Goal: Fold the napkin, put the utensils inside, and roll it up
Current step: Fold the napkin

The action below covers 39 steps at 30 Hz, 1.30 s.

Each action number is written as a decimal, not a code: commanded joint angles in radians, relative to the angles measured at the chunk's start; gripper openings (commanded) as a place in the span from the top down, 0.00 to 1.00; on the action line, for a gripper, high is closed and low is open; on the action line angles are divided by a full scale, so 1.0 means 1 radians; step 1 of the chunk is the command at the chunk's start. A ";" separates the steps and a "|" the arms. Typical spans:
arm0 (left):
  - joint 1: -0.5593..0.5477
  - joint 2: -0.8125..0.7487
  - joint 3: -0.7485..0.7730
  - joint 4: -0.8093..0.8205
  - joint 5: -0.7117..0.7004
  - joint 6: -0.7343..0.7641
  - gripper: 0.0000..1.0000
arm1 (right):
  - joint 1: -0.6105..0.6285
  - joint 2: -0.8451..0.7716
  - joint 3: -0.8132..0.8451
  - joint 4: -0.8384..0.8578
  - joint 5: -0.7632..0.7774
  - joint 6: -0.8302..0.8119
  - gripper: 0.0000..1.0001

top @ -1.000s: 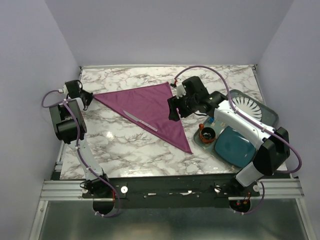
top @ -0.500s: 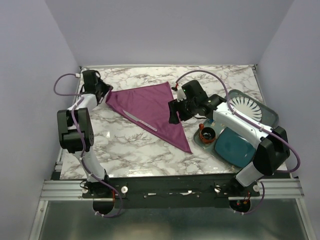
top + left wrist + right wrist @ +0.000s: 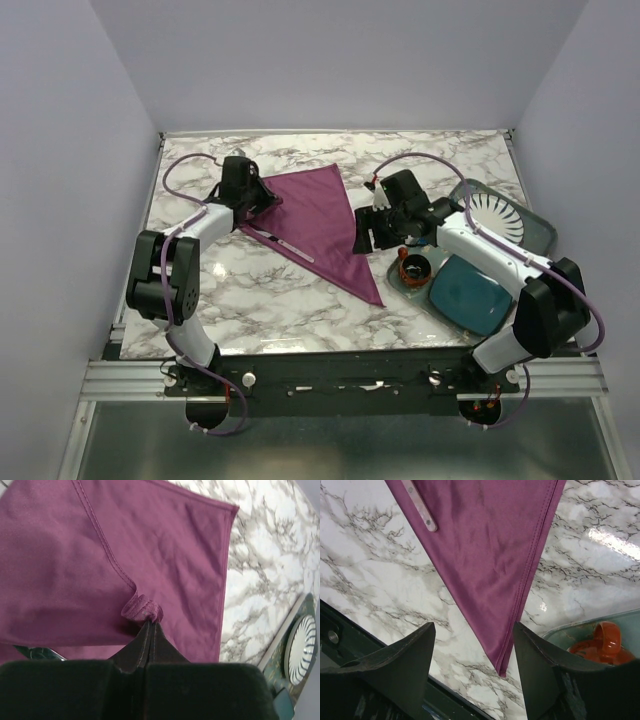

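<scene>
The plum-purple napkin [image 3: 318, 222] lies folded as a triangle on the marble table, its point toward the near edge. My left gripper [image 3: 262, 196] is shut on the napkin's left corner, which bunches at the fingertips [image 3: 150, 626] and is drawn in over the napkin [image 3: 165, 555]. The knife [image 3: 286, 243] lies on the cloth along its left edge, just near of that gripper. My right gripper [image 3: 365, 232] hovers open above the napkin's right edge with nothing between its fingers. In the right wrist view the napkin's tip [image 3: 502, 667] and the knife's end [image 3: 421, 510] show below the right gripper [image 3: 472, 630].
A green tray [image 3: 535, 240] at the right holds a white ribbed plate [image 3: 495, 214], a teal mat [image 3: 470, 292] and a small orange-rimmed cup [image 3: 412, 268], which also shows as the cup [image 3: 605, 637]. The right arm reaches over the tray.
My left gripper has shut on the napkin's left corner and carried it right, toward the cloth's middle. The right gripper has shifted slightly right and stays open.
</scene>
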 commanded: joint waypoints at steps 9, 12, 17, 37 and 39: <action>-0.144 -0.087 -0.064 0.005 0.059 -0.005 1.00 | -0.044 -0.042 -0.046 0.042 -0.057 0.021 0.28; -0.161 -0.103 -0.076 -0.007 0.063 0.018 1.00 | -0.046 -0.044 -0.049 0.045 -0.070 0.023 0.28; -0.182 -0.108 -0.099 -0.032 0.066 0.043 1.00 | -0.047 -0.045 -0.060 0.050 -0.079 0.024 0.28; -0.230 -0.174 -0.260 -0.018 0.116 0.038 1.00 | -0.050 -0.045 -0.087 0.070 -0.105 0.035 0.28; -0.230 -0.173 -0.266 -0.019 0.119 0.040 1.00 | -0.050 -0.045 -0.091 0.074 -0.106 0.038 0.28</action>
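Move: Some 12 cm back and 6 cm to the right of the left hand, and about 8 cm below it, lies the knife handle on the napkin, the place the pinched napkin tip is being taken to. The napkin's far corner is roughly 15 cm ahead and 17 cm to the right of that hand, its near right tip about 26 cm back and 29 cm right. From the right hand, the knife handle lies some 17 cm left and 4 cm ahead. Drawing the still-pinched left tip of the napkin back and to the right over the knife, the left hand travels about 11 cm back and 8 cm right, most of the rightward part coming first. It sinks some 3 cm late on, and the wrist turns about 15 degrees clockwise as the shut fingers keep their hold, bringing the tip over the knife handle. ##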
